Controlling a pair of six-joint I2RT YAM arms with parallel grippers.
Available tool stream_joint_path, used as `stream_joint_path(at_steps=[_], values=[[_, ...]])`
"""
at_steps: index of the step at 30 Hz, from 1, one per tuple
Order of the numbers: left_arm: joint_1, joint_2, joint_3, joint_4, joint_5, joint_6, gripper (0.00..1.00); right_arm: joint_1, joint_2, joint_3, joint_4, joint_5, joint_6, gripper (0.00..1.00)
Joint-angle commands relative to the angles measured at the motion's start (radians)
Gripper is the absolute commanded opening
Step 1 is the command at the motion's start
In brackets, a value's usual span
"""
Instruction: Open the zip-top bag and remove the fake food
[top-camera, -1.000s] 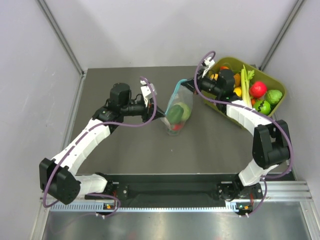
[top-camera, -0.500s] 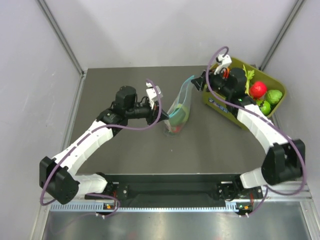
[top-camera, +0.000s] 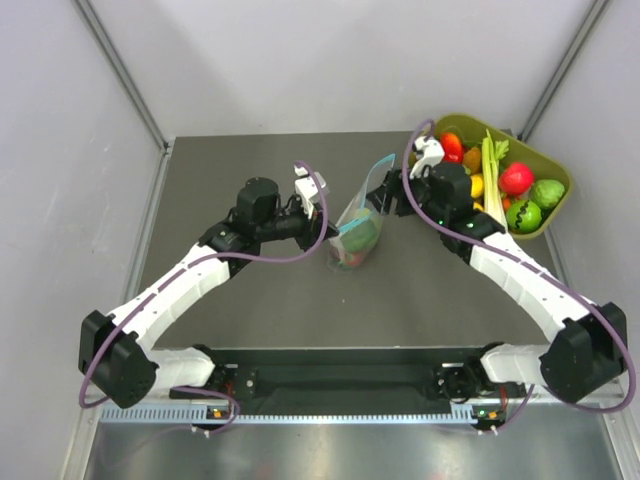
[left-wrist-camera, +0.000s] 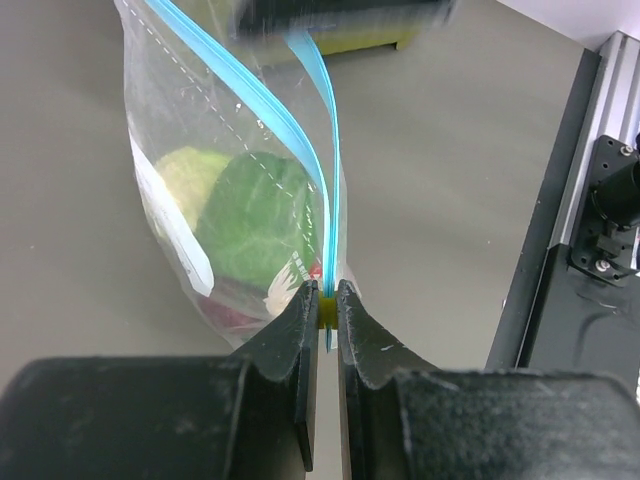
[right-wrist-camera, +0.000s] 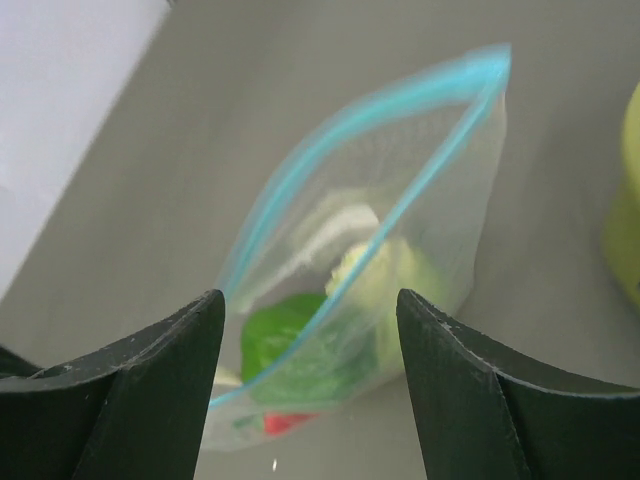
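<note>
The zip-top bag (top-camera: 356, 228) stands upright mid-table, its teal zip strip parted and the mouth gaping. My left gripper (top-camera: 327, 234) is shut on the strip's near end, pinching a small yellow tab (left-wrist-camera: 327, 307) between its fingers. Through the plastic the fake food shows: a pale cabbage (left-wrist-camera: 188, 170), a dark green pepper (left-wrist-camera: 262, 225) and something red (right-wrist-camera: 285, 422) at the bottom. My right gripper (top-camera: 386, 197) hovers open just above the bag's far end; in its wrist view the open mouth (right-wrist-camera: 370, 200) lies between and beyond the spread fingers (right-wrist-camera: 190, 350), with nothing held.
An olive-green tub (top-camera: 558, 207) at the back right holds a red apple (top-camera: 516, 178), celery (top-camera: 490, 165), a small watermelon, a green cabbage and other toy produce. Its edge (right-wrist-camera: 625, 220) lies just right of the bag. Grey walls stand close on both sides.
My right gripper has opened and let go of the zip strip, then moved a little toward the front, beside the bag's mouth. The left arm shifted slightly right, still gripping.
</note>
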Motion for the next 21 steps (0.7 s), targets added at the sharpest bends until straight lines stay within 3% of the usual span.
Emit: stream_joint_path(at_steps=[1, 8, 9, 11, 12, 13, 15, 16, 17, 21], values=[[-0.008, -0.011, -0.008, 0.058, -0.019, 0.000, 0.00, 0.019, 0.028, -0.017, -0.046, 0.065, 0.037, 0.69], [-0.015, -0.011, -0.009, 0.056, -0.016, 0.012, 0.00, 0.027, 0.054, -0.027, -0.045, 0.088, 0.040, 0.66], [-0.017, -0.011, -0.009, 0.058, -0.010, 0.017, 0.00, 0.029, 0.060, -0.030, -0.038, 0.082, 0.041, 0.52], [-0.018, -0.012, -0.009, 0.058, 0.015, 0.017, 0.00, 0.029, 0.070, -0.040, -0.017, 0.058, 0.043, 0.34], [-0.018, -0.011, -0.008, 0.058, 0.021, 0.012, 0.04, 0.030, 0.082, -0.043, -0.011, 0.046, 0.043, 0.18], [-0.018, -0.011, -0.008, 0.060, 0.029, 0.009, 0.22, 0.032, 0.087, -0.046, -0.003, 0.033, 0.044, 0.12], [-0.018, -0.009, -0.008, 0.063, 0.033, 0.003, 0.39, 0.044, 0.097, -0.049, 0.015, 0.004, 0.044, 0.00], [-0.018, -0.011, -0.008, 0.067, 0.032, 0.000, 0.45, 0.050, 0.100, -0.052, 0.023, -0.005, 0.046, 0.00], [-0.018, -0.012, -0.012, 0.070, 0.027, -0.005, 0.62, 0.058, 0.100, -0.053, 0.034, -0.013, 0.046, 0.00], [-0.018, -0.018, -0.023, 0.098, 0.013, -0.018, 0.76, 0.101, 0.108, -0.061, 0.067, -0.036, 0.043, 0.00]])
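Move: My open right hand is poised over the bag's right rim, its zip strip about 5 cm straight below my fingers. From this hand, the yellow slider corner, still pinched in my left, lies some 8 cm left, 5 cm back and 5 cm down; the green food is 3 cm left, 6 cm back and 14 cm below; the bin is about 25 cm right, 3 cm ahead. From my left hand that rim is about 5 cm ahead, 8 cm right, roughly level. I drop my right hand about 5 cm with open fingers astride the bag's right rim and pinch its zip strip shut between them, then sink 2 cm more and draw it some 2 cm left, tipping about 10 degrees further down. Once the right has closed, my left hand, staying in place, opens wide and lets go of the slider corner. ##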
